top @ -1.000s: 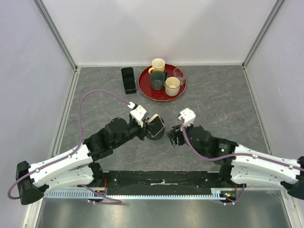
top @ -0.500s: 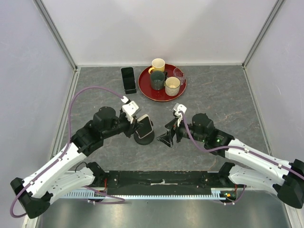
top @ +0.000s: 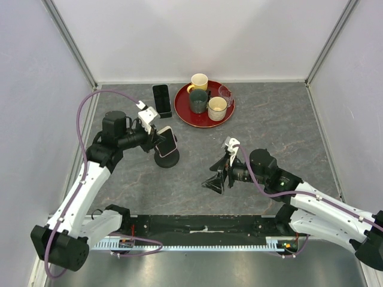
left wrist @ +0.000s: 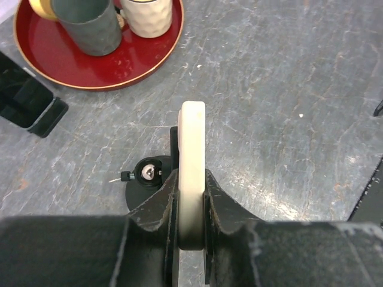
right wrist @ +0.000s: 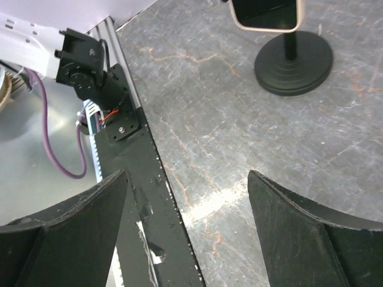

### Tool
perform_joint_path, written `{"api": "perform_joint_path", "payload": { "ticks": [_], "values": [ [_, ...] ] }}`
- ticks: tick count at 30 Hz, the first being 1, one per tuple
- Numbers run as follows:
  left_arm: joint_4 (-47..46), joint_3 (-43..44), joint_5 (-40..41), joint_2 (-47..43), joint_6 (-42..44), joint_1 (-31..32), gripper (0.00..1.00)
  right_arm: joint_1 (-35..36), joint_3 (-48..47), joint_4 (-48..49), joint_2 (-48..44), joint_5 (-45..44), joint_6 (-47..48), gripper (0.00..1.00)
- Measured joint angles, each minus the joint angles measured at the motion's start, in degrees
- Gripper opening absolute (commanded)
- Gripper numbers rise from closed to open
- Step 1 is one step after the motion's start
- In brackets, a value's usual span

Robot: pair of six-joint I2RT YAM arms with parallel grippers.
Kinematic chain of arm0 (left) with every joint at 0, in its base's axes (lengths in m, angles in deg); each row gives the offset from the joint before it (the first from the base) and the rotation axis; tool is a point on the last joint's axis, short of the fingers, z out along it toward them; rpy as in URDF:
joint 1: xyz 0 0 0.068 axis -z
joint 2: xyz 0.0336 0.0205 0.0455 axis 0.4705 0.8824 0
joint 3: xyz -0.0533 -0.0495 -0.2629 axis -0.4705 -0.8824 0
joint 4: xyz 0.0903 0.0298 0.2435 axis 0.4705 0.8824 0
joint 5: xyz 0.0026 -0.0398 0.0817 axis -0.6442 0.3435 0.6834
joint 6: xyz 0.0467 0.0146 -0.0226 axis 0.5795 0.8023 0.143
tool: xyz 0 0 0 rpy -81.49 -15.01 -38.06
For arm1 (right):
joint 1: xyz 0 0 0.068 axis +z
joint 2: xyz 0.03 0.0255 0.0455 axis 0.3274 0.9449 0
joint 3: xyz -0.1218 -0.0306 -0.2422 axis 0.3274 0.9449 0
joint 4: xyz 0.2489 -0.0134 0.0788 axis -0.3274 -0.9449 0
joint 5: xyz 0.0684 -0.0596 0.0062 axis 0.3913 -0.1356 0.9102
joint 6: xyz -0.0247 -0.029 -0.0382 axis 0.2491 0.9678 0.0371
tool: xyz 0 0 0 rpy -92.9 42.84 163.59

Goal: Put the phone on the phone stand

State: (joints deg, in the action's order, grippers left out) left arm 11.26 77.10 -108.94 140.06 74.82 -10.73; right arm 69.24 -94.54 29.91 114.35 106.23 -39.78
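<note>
My left gripper (top: pixel 160 139) is shut on the phone (top: pixel 167 142), a black-screened phone with a cream case edge, held upright over the phone stand (top: pixel 167 160). In the left wrist view the phone's cream edge (left wrist: pixel 192 128) runs between the jaws of the left gripper (left wrist: pixel 191 179). The stand's post top (left wrist: pixel 147 172) and round base lie just to its left. I cannot tell whether the phone rests on the holder. My right gripper (top: pixel 216 177) hangs open to the right, apart from both. Its wrist view shows the phone (right wrist: pixel 266 13) above the stand's disc base (right wrist: pixel 293 64), beyond the open right gripper (right wrist: pixel 187 176).
A red tray (top: pixel 187 113) with four cups stands at the back, also in the left wrist view as the tray (left wrist: pixel 90 81). A black slab (top: pixel 161 100) lies left of it. The black base rail (right wrist: pixel 134 173) runs under the right gripper.
The left gripper has moved left and toward the back with the phone, and the stand has shifted along under it. The right gripper has opened wide and moved a little toward the front.
</note>
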Motion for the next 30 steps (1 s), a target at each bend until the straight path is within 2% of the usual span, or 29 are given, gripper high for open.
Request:
{"api": "perform_joint_path", "payload": {
  "ticks": [1, 2, 3, 4, 5, 6, 9, 13, 20, 25, 30],
  "values": [
    [-0.07, 0.37, -2.60, 0.96, 0.24, -1.42, 0.02, 0.00, 0.00, -0.02, 0.37, 1.20, -0.35, 0.87],
    [-0.22, 0.55, -4.55, 1.66, 0.39, -2.43, 0.07, 0.00, 0.00, -0.02, 0.74, 1.92, -0.57, 0.88],
    [-0.37, 0.66, -5.73, 2.12, 0.39, -3.21, 0.18, 0.00, 0.00, -0.17, 1.14, 2.78, -0.83, 0.88],
    [-0.57, 0.68, -6.03, 2.25, 0.04, -3.63, 0.48, 0.00, 0.00, -0.33, 1.42, 3.54, -1.09, 0.88],
    [-0.63, 0.68, -5.90, 2.23, -0.35, -3.76, 0.73, 0.00, 0.04, -0.44, 1.46, 4.20, -1.29, 0.88],
    [-0.87, 0.68, -5.22, 2.16, -1.05, -3.76, 0.90, 0.00, 0.04, -0.48, 1.36, 4.74, -1.49, 0.88],
    [-2.12, 0.85, -2.19, 1.49, -4.83, -3.74, 0.91, 0.00, 0.15, -0.28, 0.63, 6.03, -1.84, 0.88],
    [-0.87, 3.08, 6.64, -0.61, -14.29, -3.74, 0.92, 0.00, 0.55, -0.02, -0.39, 6.95, -1.86, 0.88],
    [10.12, 12.13, 18.53, -7.17, -35.15, -3.74, 0.93, 0.00, 2.62, 0.20, -3.28, 6.71, -1.86, 0.88],
    [17.90, 13.86, 20.85, -10.99, -53.44, -3.74, 0.94, 0.00, 2.82, 0.17, -4.35, 6.03, -1.75, 0.88],
    [24.63, 13.99, 21.57, -9.60, -66.42, -2.60, 0.94, 0.00, 2.80, -0.61, -4.74, 5.25, -1.22, 0.88]
  ]
}}
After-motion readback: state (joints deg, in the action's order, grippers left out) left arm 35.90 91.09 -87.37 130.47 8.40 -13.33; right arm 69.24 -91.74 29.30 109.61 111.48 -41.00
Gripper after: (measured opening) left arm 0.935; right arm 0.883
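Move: The left fingers already pinch the phone by its side edge, its middle about 3 cm to their right, against the phone stand. That stand's middle lies some 3 cm to the right, 1 cm back and 6 cm below. The black phone on its own holder stands about 24 cm straight ahead; the red tray's middle is roughly 28 cm ahead and 21 cm right. From the right hand, the phone stand is some 13 cm ahead and 20 cm left. The left fingers let go of the phone on the phone stand, spreading nearly wide after a small nudge forward, then come away upward and left, rising 9 to 10 cm before arcing back towards the base and sinking a little. Meanwhile the wrist swings well round counter-clockwise, about 50 degrees, and tips down. The open right hand eases back about 3 cm, touching nothing. ##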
